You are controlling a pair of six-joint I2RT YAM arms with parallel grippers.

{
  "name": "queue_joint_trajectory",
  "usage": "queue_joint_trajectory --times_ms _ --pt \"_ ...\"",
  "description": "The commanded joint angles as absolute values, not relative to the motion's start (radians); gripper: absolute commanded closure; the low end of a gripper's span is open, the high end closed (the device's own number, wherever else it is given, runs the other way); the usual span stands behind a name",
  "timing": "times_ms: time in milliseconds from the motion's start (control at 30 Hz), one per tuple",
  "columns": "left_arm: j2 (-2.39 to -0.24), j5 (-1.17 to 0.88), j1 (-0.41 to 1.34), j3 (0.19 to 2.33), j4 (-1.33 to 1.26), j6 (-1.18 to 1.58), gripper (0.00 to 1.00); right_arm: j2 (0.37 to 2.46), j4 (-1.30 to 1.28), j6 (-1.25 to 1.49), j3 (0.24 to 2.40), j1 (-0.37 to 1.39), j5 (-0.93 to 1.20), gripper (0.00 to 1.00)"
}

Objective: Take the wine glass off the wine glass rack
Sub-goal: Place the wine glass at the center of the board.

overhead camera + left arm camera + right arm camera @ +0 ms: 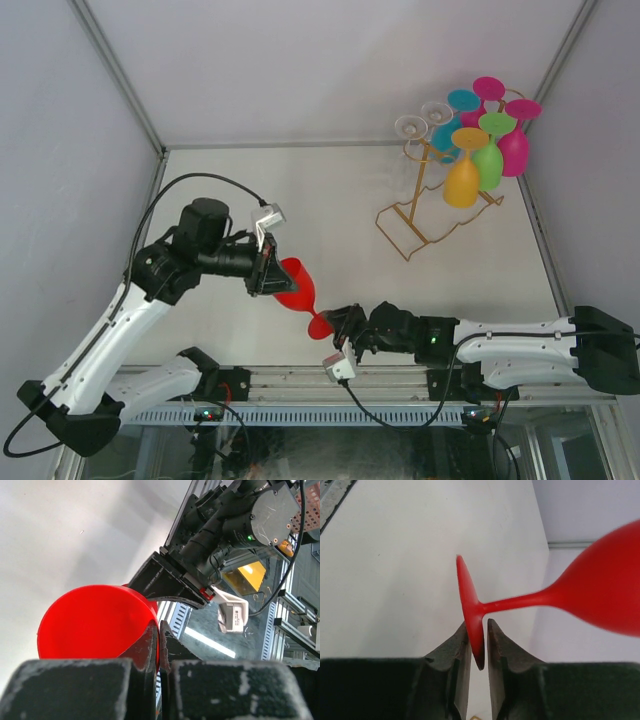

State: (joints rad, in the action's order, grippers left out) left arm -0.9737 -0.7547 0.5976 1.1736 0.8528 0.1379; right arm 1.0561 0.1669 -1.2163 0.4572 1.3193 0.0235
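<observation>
A red wine glass point(298, 287) hangs sideways in the air between my two grippers, away from the gold wire wine glass rack point(418, 218) at the back right. My left gripper point(266, 272) is shut on the rim of the bowl point(95, 622), with the thin red wall pinched between its fingertips point(161, 630). My right gripper point(336, 327) sits around the round foot point(469, 600). Its jaws stand slightly apart: one finger point(460, 642) touches the foot and a narrow gap shows at the other. The stem and bowl point(602, 592) run off to the left.
Several coloured glasses still hang upside down on the rack: yellow point(462, 180), green point(488, 160), magenta point(514, 150), teal point(444, 135) and two clear ones point(411, 127). Grey walls close in the white table point(340, 200). A rail point(300, 385) runs along its near edge.
</observation>
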Motion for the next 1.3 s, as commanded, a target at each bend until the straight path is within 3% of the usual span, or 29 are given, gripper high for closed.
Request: queue_joint_trajectory --times_ms 0,133,367,633,800,933,1067,1133,1267 --pt "-0.931 -0.742 0.605 1.183 0.848 0.115 1.00 1.036 0.191 -1.154 0.486 1.332 -0.041 0.74" --pt "-0.928 -0.673 0.604 1.201 0.860 0.105 1.00 1.015 0.171 -1.119 0.477 1.348 -0.075 0.56" --pt "-0.944 -0.308 0.605 1.276 0.896 0.106 1.00 0.934 0.181 -0.965 0.432 1.377 -0.154 0.53" --pt "-1.070 0.088 0.591 1.335 0.877 0.169 1.00 0.806 0.266 -0.537 0.418 1.403 -0.307 0.47" --pt "-1.178 0.177 0.534 1.359 0.846 0.231 1.00 0.782 0.282 -0.163 0.457 1.410 -0.595 0.41" --pt "-1.240 0.199 0.458 1.308 0.754 0.276 1.00 0.801 0.083 0.200 0.554 1.388 -0.812 0.35" --pt "-1.305 0.230 0.413 1.301 0.719 0.307 1.00 0.824 -0.108 0.450 0.619 1.331 -0.769 0.31" --pt "-1.329 0.235 0.396 1.282 0.655 0.314 1.00 0.818 -0.157 0.556 0.626 1.318 -0.766 0.21" --pt "-1.398 0.201 0.362 1.312 0.643 0.339 1.00 0.775 -0.188 0.635 0.624 1.268 -0.647 0.11"
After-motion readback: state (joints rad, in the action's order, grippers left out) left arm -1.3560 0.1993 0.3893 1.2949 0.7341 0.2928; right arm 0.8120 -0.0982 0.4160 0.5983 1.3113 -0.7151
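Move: The left fingers hold the red wine glass by its rim. The clear patch of board it goes towards lies about 25 cm ahead of this hand, 15 left and 27 below; the board's centre is some 27 ahead and 7 right, the glass rack around 40 ahead and 33 right. From the right hand, still at the glass's foot, the glass's middle is about 3 cm left, 1 ahead and 8 above. Forward and to the left, sinking about 7 cm, the left hand sweeps the red glass some 25 cm out over open board, rim still pinched, swinging counter-clockwise until its fingers point forward and down. The right fingers open first, letting the glass's foot go, then that hand backs off rightward and up, slightly forward, rolling and turning clockwise. ##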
